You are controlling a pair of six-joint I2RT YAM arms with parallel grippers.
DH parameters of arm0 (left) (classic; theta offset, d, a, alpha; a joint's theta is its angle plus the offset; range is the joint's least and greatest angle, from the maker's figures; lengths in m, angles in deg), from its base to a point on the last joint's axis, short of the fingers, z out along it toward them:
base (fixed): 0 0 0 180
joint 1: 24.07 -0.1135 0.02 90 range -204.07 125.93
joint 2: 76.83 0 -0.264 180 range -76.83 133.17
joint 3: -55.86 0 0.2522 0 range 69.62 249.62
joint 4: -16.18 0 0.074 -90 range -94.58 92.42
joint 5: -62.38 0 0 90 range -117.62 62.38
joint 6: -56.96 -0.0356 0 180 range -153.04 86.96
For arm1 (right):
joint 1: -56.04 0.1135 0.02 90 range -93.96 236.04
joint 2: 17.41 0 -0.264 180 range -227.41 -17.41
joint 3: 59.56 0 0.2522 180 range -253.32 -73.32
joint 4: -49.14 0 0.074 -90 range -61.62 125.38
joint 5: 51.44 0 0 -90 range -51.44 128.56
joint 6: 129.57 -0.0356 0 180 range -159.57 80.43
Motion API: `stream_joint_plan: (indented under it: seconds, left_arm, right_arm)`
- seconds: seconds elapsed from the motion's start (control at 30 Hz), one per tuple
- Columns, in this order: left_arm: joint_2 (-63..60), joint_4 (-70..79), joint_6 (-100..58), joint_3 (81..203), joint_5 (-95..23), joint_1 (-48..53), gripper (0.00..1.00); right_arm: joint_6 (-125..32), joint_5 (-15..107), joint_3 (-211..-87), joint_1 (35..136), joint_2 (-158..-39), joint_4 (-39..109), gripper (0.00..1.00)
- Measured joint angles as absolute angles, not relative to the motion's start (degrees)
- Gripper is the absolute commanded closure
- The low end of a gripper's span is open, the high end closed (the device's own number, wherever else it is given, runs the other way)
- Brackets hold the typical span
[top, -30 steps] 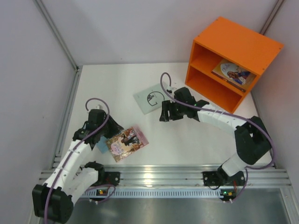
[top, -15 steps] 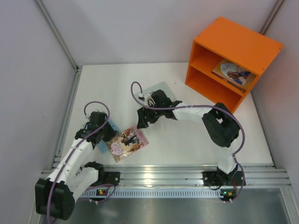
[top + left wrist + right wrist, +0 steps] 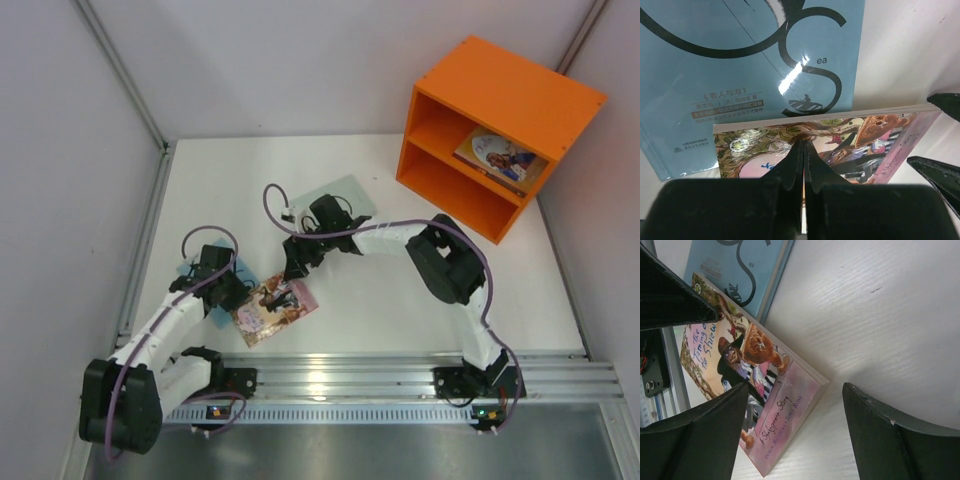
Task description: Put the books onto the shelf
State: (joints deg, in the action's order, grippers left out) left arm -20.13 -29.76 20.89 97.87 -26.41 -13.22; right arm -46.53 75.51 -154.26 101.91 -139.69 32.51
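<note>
A pink illustrated book [image 3: 275,305] lies flat on the white table near the left front. It overlaps a light blue book [image 3: 740,65] with black swirls. My left gripper [image 3: 232,292] is shut, its tips [image 3: 804,146] resting over the pink cover's left edge. My right gripper [image 3: 795,387] is open and hangs just above the pink book's [image 3: 785,390] far right corner, which shows between its fingers. A pale green book [image 3: 345,192] lies behind the right arm, partly hidden. The orange shelf [image 3: 505,95] stands at the back right with one illustrated book [image 3: 498,155] in its upper compartment.
A ribbed aluminium rail [image 3: 330,375] runs along the near table edge. White walls close in the left and back sides. The right arm stretches across the table's middle, its cable [image 3: 270,195] looping above the wrist.
The right arm has swung left from the pale green book to the pink book, its jaws opening wider. The left gripper has closed and shifted slightly toward the front.
</note>
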Motion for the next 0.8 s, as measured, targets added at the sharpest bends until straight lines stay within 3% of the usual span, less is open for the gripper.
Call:
stream_joint_plan:
  seconds: [0.17,0.3,0.37,0.43,0.5,0.6,0.63,0.8]
  left_arm:
    - [-18.64,-27.84,21.31,97.22,-26.49,-13.24,1.00]
    - [-18.64,-27.07,21.44,96.97,-26.67,-13.26,1.00]
    - [-18.64,-26.85,21.42,96.95,-26.67,-13.26,1.00]
    - [-18.60,-26.72,21.31,97.00,-26.69,-13.26,1.00]
    - [-18.51,-26.77,20.85,97.35,-26.95,-13.26,1.00]
    - [-17.92,-28.67,18.92,100.82,-29.40,-13.30,0.63]
    - [-17.83,-29.37,18.31,103.03,-30.19,-13.30,0.44]
    - [-19.12,-30.37,15.95,113.72,-32.83,-13.30,0.25]
  right_arm:
    - [-46.16,77.36,-153.89,102.74,-139.84,32.49,0.35]
    - [-46.33,76.95,-152.62,103.00,-139.84,32.99,0.65]
    - [-47.03,77.08,-151.97,102.98,-139.82,33.12,0.74]
    - [-47.51,76.95,-151.40,103.00,-139.82,32.90,0.93]
    - [-48.76,76.93,-151.14,103.00,-139.56,32.88,1.00]
    - [-50.81,77.06,-150.00,102.37,-137.61,32.71,1.00]
    - [-51.93,77.08,-149.21,101.95,-136.41,32.55,1.00]
    - [-59.51,77.80,-141.50,95.00,-124.92,32.86,1.00]
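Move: Below the left hand's shut fingertips is the pink-ended Shakespeare story book, its middle about 5 cm to their right, 3 cm back and 2 cm lower. From the open right gripper, at that book's far pink corner, the same middle is roughly 8 cm back, 4 cm left and 2 cm down. The blue book's middle is some 15 cm left of the right hand and 3 cm back; the grey-green book's is about 14 cm ahead and 9 cm right. The right fingers close and pinch the Shakespeare story book by its pink end, easing about 2.5 cm back and slightly down, while the left's shut fingertips keep pressing on the cover. Then the right hand pulls the book up and to the right, about 6 cm each way, with some forward travel, turning clockwise; the left lifts off about 10 cm, forward and a little right, opening. ##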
